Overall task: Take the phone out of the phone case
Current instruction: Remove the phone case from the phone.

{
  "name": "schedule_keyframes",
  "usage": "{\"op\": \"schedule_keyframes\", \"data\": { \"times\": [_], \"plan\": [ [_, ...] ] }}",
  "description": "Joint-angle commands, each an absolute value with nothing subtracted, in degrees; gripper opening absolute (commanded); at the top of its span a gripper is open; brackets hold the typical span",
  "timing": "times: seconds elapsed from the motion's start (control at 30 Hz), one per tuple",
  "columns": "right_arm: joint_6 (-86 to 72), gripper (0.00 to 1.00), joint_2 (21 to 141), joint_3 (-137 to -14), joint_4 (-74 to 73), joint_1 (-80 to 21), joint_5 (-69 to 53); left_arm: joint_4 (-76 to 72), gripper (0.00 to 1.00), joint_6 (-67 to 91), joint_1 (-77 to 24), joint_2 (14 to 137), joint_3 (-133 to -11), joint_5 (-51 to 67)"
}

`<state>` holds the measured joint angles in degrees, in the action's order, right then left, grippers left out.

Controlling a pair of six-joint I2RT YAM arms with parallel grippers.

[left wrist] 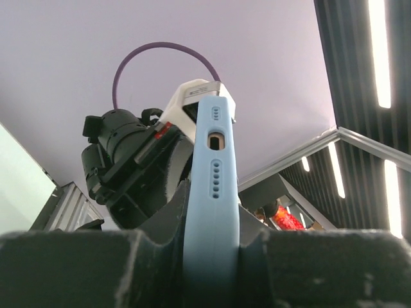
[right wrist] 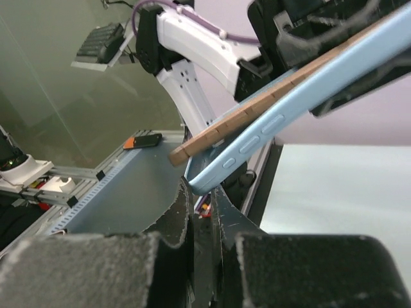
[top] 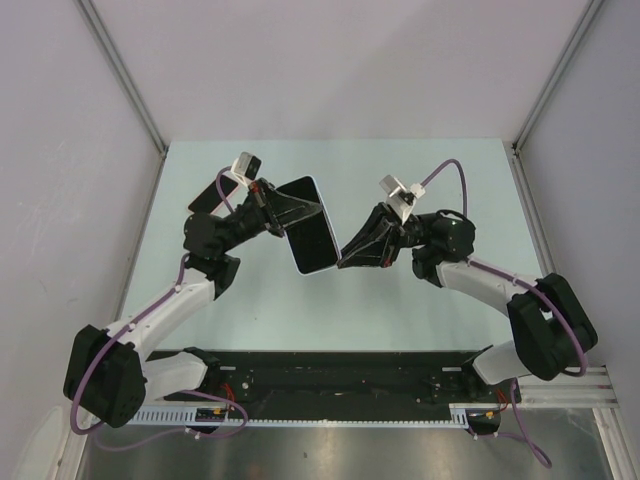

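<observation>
The phone (top: 312, 228) sits in a light blue case and is held tilted above the pale table (top: 460, 180). My left gripper (top: 283, 213) is shut on the case's edge; the left wrist view shows the blue edge (left wrist: 213, 186) with its port and holes clamped between my fingers (left wrist: 212, 240). My right gripper (top: 346, 261) meets the phone's near corner. In the right wrist view its nearly closed tips (right wrist: 204, 192) pinch the case's corner (right wrist: 270, 125). A tan phone edge (right wrist: 237, 119) stands slightly off the case there.
The black base rail (top: 330, 385) runs along the near edge. Grey walls enclose the table on three sides. The right wrist view shows the left arm (right wrist: 192, 45) behind the phone and a small black and orange device (right wrist: 142, 140) on the rail.
</observation>
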<state>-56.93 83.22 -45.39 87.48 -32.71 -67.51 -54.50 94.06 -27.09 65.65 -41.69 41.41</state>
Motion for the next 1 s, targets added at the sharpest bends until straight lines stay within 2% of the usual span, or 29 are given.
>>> {"op": "schedule_keyframes", "data": {
  "times": [0.0,0.57,0.77,0.97],
  "plan": [
    [-48.25,0.0,93.42,-46.14,91.76,-29.27,-58.53,-62.75,0.0,104.85,-37.18,61.26,-47.2,45.53],
    [-51.5,0.0,97.47,-46.49,91.67,-26.81,-50.37,-65.74,0.0,105.65,-37.97,62.31,-47.55,46.14],
    [-60.54,0.0,98.7,-46.14,90.71,-26.63,-40.71,-65.04,0.0,103.89,-38.14,61.96,-46.67,46.67],
    [-70.92,0.0,99.32,-45.7,87.72,-28.12,-32.79,-55.74,0.0,94.32,-38.14,60.91,-47.02,49.04]
  ]
}}
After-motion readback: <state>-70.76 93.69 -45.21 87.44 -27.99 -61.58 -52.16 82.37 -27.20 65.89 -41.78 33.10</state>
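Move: The right fingertips already pinch the near right corner of the blue phone case; the case's middle lies about 5 cm ahead of them, 5 cm left and 4 cm higher. The phone's middle is roughly 4 cm ahead, 5 cm left and 5 cm up, its near end already sprung out. From the left hand, which clamps phone and case together farther out, the case's middle is about 2 cm back, level sideways and 2 cm lower. Still pinching the case's near corner, the right hand drags it down about 4 cm, mostly early, and forward some 6 cm throughout, peeling it down from under the phone and rolling late by some 25 degrees, hand top going forward. The left hand keeps its clamp, easing forward about 3 cm and turning slightly counter-clockwise. ##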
